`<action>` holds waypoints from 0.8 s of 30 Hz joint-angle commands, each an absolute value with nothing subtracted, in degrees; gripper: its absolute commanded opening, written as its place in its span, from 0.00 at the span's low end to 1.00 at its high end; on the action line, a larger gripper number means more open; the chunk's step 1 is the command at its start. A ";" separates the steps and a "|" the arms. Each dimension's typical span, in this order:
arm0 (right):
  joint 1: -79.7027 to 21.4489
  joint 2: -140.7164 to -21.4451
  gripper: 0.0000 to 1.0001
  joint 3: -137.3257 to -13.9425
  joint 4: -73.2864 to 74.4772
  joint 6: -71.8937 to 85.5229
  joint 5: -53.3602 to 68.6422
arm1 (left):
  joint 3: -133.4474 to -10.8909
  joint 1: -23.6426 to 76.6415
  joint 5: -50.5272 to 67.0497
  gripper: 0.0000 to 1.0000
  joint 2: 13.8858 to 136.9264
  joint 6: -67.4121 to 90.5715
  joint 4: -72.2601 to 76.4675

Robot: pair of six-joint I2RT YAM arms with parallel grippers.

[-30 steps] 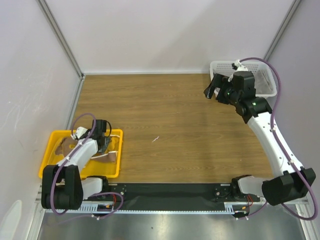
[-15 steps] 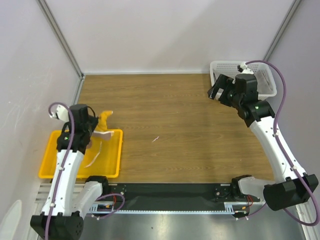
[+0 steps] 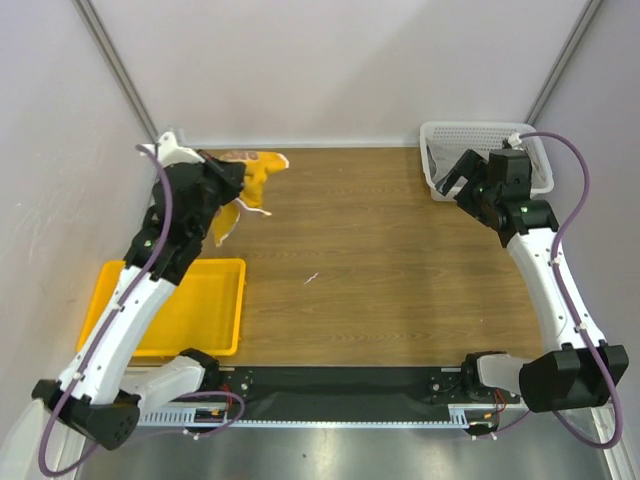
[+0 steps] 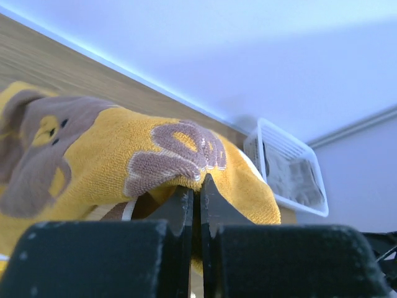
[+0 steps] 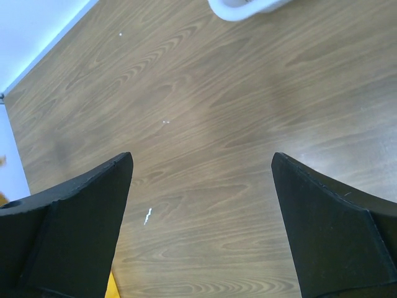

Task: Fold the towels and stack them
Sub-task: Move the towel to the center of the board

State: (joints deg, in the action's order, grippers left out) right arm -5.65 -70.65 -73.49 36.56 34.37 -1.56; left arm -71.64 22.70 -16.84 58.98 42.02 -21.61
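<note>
My left gripper [image 3: 236,182] is shut on the yellow-orange bear towel [image 3: 256,176] and holds it in the air over the table's far left corner. The towel hangs bunched from the jaws. In the left wrist view the towel [image 4: 118,146] drapes over the closed gripper [image 4: 193,186], with its brown bear face and patches showing. A grey towel [image 4: 290,177] lies in the white mesh basket [image 4: 268,135]. My right gripper [image 3: 452,178] hovers open in front of the basket [image 3: 540,180]. Below the right gripper [image 5: 201,158] is only bare wood.
The yellow plastic tray [image 3: 190,310] sits at the near left with nothing visible in it. Grey walls close off the back and both sides. A small white scrap [image 3: 312,277] lies mid-table. The basket's corner [image 5: 242,7] shows at the top of the right wrist view.
The left gripper closed on the bear towel in the tray, then lifted it up and away to the far left corner. The right arm drew back slightly toward the basket, still open.
</note>
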 commanded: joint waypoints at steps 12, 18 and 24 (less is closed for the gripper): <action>-2.99 -66.80 1.00 -67.33 40.70 36.56 -1.23 | -66.01 36.73 -15.21 0.14 81.81 50.36 -4.94; -3.51 -68.37 1.00 -67.06 39.20 35.34 -0.79 | -65.74 39.81 -21.61 1.00 83.24 42.82 -3.42; -11.24 -71.97 1.00 -68.03 36.56 33.04 -0.44 | -72.85 32.89 -18.74 1.00 84.54 39.82 -15.01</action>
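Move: Flinging the held yellow-and-brown towel towards the board's centre, the left hand starts with that spot about 21 cm to its right, 4 cm nearer the base and some 37 cm below. The small white mark lies about 14 cm right and 8 cm back from this hand; the emptied yellow bin sits 18 cm left and 16 cm back. From the right hand, the board's centre is about 17 cm left, 6 cm back and 26 cm below. Sweeping down and to its right, by roughly 19 and 15 cm, and at first slightly forward, the left hand brings the towel over towards the board's centre, tips some 20 degrees downward, turns clockwise, then opens wide to let the towel go well above the board. It rebounds a little up, forward and left, while the open, empty right hand sinks about 6 cm and draws slightly back. ##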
